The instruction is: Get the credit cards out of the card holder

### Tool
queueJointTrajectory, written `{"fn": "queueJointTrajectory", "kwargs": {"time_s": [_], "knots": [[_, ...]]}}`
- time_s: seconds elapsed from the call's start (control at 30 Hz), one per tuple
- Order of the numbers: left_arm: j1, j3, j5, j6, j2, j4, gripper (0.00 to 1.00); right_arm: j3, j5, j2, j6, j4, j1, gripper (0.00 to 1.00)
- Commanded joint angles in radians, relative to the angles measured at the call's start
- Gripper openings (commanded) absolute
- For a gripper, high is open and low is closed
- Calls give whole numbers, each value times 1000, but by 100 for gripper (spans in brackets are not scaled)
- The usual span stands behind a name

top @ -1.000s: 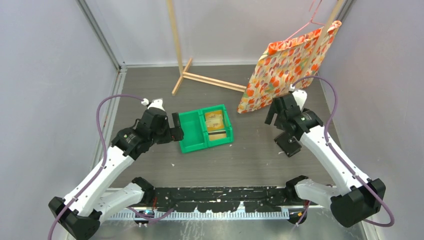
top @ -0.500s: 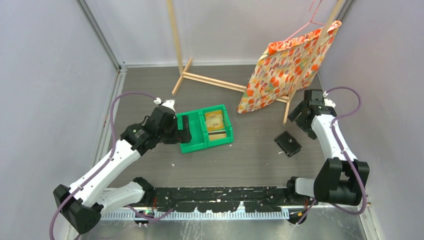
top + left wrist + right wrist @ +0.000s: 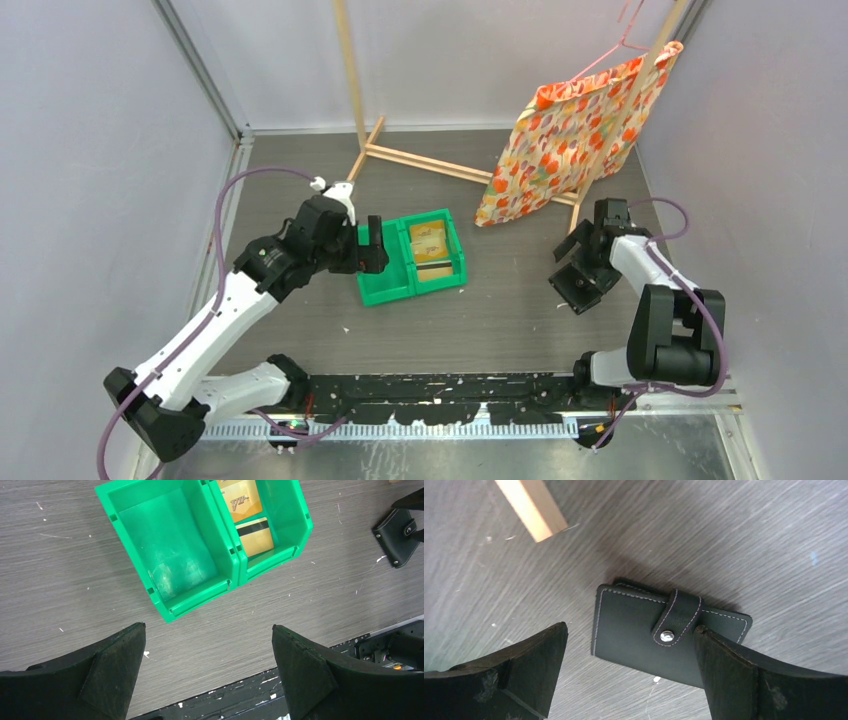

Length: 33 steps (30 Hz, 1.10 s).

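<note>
The card holder (image 3: 578,289) lies flat and snapped shut on the table at the right; its black face and strap (image 3: 644,635) fill the right wrist view. My right gripper (image 3: 583,264) hovers over it, open, straddling it (image 3: 631,627) without holding it. Two golden credit cards (image 3: 428,246) lie in the right compartment of the green bin (image 3: 386,295), one showing a dark stripe (image 3: 256,534). My left gripper (image 3: 370,248) is open above the bin's left side, nothing between its fingers (image 3: 208,626). The card holder (image 3: 397,532) also shows at the left wrist view's right edge.
An orange flowered cloth (image 3: 570,130) hangs on a hanger from a wooden rack whose base (image 3: 420,160) crosses the back of the table; one wooden foot (image 3: 531,505) ends just beyond the card holder. Grey walls close in on both sides. A black rail (image 3: 440,390) runs along the near edge.
The right arm swung out to the right and folded, then brought its open gripper back over the card holder. The left gripper slid right, over the bin's left compartment.
</note>
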<state>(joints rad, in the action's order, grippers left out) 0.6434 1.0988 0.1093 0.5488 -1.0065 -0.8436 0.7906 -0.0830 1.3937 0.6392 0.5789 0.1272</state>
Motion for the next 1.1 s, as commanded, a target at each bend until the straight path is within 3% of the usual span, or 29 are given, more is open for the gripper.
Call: {"fn": "queueJointTrajectory", "kwargs": {"time_s": [0.0, 0.3, 0.4, 0.5, 0.7, 0.9, 1.07], "knots": [[2, 67, -24, -40, -30, 22, 99, -53, 185, -39, 24, -39, -21, 100], [3, 72, -101, -23, -109, 93, 99, -93, 286, -246, 89, 109, -246, 100], [4, 74, -138, -13, -124, 112, 98, -12, 138, -284, 30, 186, -253, 100], [4, 70, -180, -8, -141, 134, 98, -17, -60, -281, 0, 121, -240, 100], [85, 73, -196, 28, -190, 148, 98, -29, -143, -104, 43, -15, -166, 100], [128, 78, -202, 46, -204, 178, 98, -46, -39, -16, 46, -54, -152, 100], [128, 89, -189, 41, -232, 187, 98, -128, 134, -119, 164, -37, -232, 100]]}}
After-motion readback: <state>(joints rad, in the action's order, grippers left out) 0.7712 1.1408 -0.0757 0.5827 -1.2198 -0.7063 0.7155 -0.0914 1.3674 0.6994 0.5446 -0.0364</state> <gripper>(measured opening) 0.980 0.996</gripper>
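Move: The card holder lies almost under the wide-open right gripper, its middle about 3 cm back, level sideways and some 3 cm lower, with the rear finger over its right half. The end of the wooden foot is about 8 cm ahead of this hand and 1 cm left; the green tray with the cards is 29 cm left and 4 cm ahead. From the left gripper the holder is roughly 39 cm right, 2 cm ahead and 21 cm below. Sweep the open right gripper about 10 cm left and 5 cm back, dragging the card holder along with the rear finger. Then lift some 4 cm, come back right, lower the fingers again at the holder's right end and start another leftward stroke. Meanwhile bring the open left gripper about 9 cm right over the green trays towards the holder, sinking a little and turning clockwise. ##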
